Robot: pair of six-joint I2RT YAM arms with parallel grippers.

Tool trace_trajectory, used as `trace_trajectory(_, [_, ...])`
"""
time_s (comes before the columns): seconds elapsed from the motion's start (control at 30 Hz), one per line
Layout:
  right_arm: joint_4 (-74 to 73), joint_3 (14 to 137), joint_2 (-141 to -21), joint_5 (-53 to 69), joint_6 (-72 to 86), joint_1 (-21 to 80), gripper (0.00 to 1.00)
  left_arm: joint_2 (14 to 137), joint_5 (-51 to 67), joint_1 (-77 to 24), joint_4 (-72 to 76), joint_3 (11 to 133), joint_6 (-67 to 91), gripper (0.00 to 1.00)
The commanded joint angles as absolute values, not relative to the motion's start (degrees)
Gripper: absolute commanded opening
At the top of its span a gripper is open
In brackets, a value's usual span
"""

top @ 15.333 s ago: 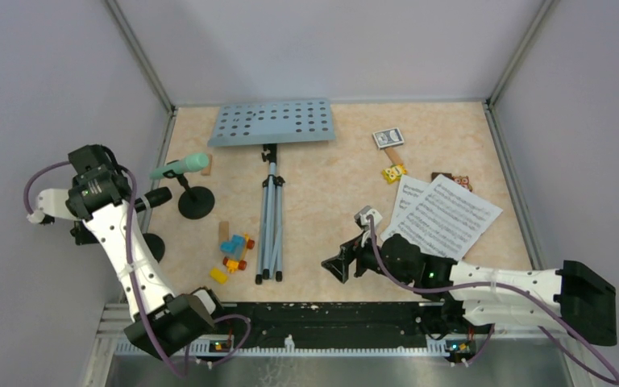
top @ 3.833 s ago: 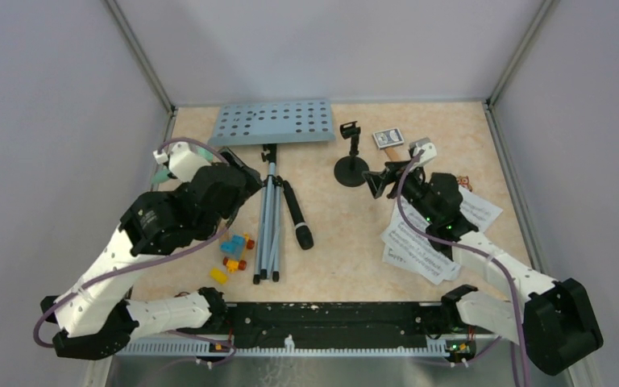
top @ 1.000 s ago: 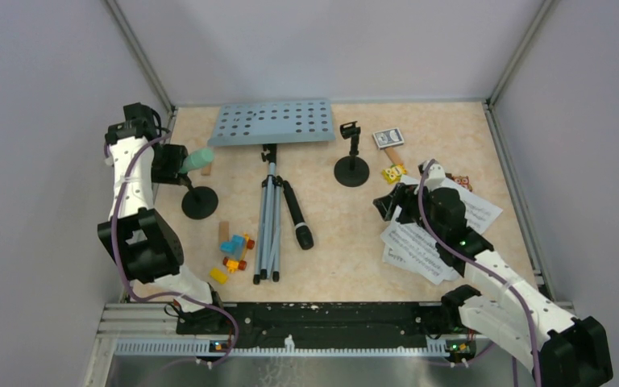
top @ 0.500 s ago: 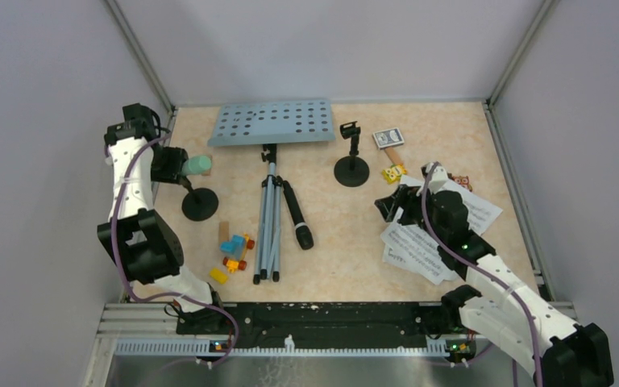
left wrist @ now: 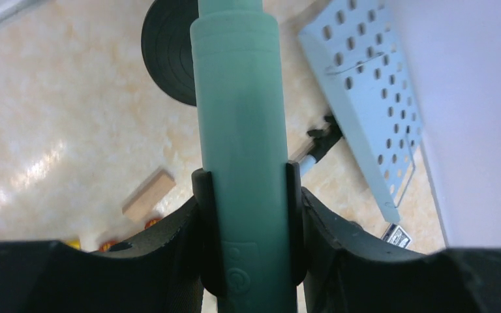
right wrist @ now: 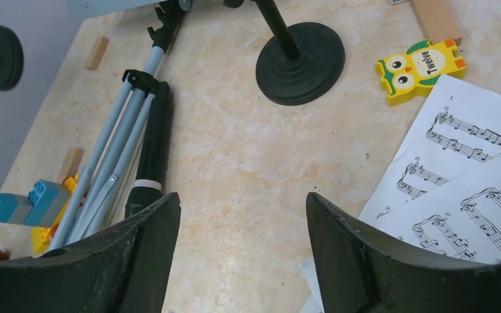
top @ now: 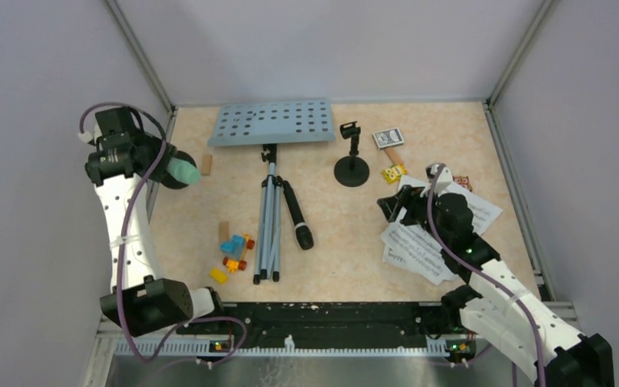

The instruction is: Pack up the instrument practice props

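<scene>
My left gripper (top: 164, 164) is shut on the mint-green microphone (top: 184, 171), held in the air at the far left; in the left wrist view the fingers (left wrist: 202, 215) clamp its body (left wrist: 235, 98), and its black round holder base (left wrist: 166, 59) hangs beyond it. The pale-blue music desk (top: 274, 122) and silver tripod pole (top: 269, 226) lie flat, with the black microphone (top: 297, 214) beside the pole. The second holder (top: 351, 165) stands upright. My right gripper (top: 391, 205) is open and empty beside the sheet-music pages (top: 431, 242), over bare table (right wrist: 242, 215).
Colourful toy bricks (top: 232, 256) lie left of the tripod feet. Tan wooden blocks (top: 206, 164) and a yellow owl block (right wrist: 421, 65) lie about, and a small card box (top: 388, 136) is at the back. Walls close in at the left, back and right.
My left arm has lifted the mint-green microphone together with its holder off the table, up and to the left. My right gripper has moved back and to the right, and a little up.
</scene>
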State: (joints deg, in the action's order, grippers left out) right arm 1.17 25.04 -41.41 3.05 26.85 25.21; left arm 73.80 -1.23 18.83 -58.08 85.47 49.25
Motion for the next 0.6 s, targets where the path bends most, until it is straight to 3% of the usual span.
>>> trace_trajectory(0.0, [1.1,24.7,-39.9,2.5,27.3,24.9,0.69,75.4,5.5,19.1,-50.8,94.4,38.0,0.00])
trace_trajectory(0.17, [-0.7,25.8,-38.6,2.0,26.5,25.0,0.69,78.5,12.4,13.0,-50.2,100.0,32.3,0.00])
trace_trajectory(0.4, [-6.3,28.0,-33.9,1.7,24.0,24.9,0.69,87.9,7.2,-11.7,-57.9,113.6,29.0,0.00])
trace_trajectory(0.57, [-10.6,29.3,-29.1,2.1,22.2,25.0,0.69,85.9,5.7,-24.3,-57.9,110.0,29.0,0.00])
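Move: The green microphone, clipped in its own stand, is already in the left hand off the table. The standing black mic stand is some 45 cm to that hand's right, 13 cm farther out and 20 cm lower. On the way, about 25 cm below, lie the folded music stand's legs, 20 cm right and level, and the black microphone, 29 cm right and level. From the right hand, that black mic stand is 19 cm ahead, 6 cm left and 10 cm lower. The green microphone and its stand, still pinched in the left fingers, are carried up about 5 cm and forward some 6 cm, then swept fast to the right, nearly 25 cm, high over the folded music stand's legs towards the standing black mic stand. The wrist swings clockwise about 55 degrees. The empty right hand eases back about 2 cm, drifting right and up, fingers staying open. ##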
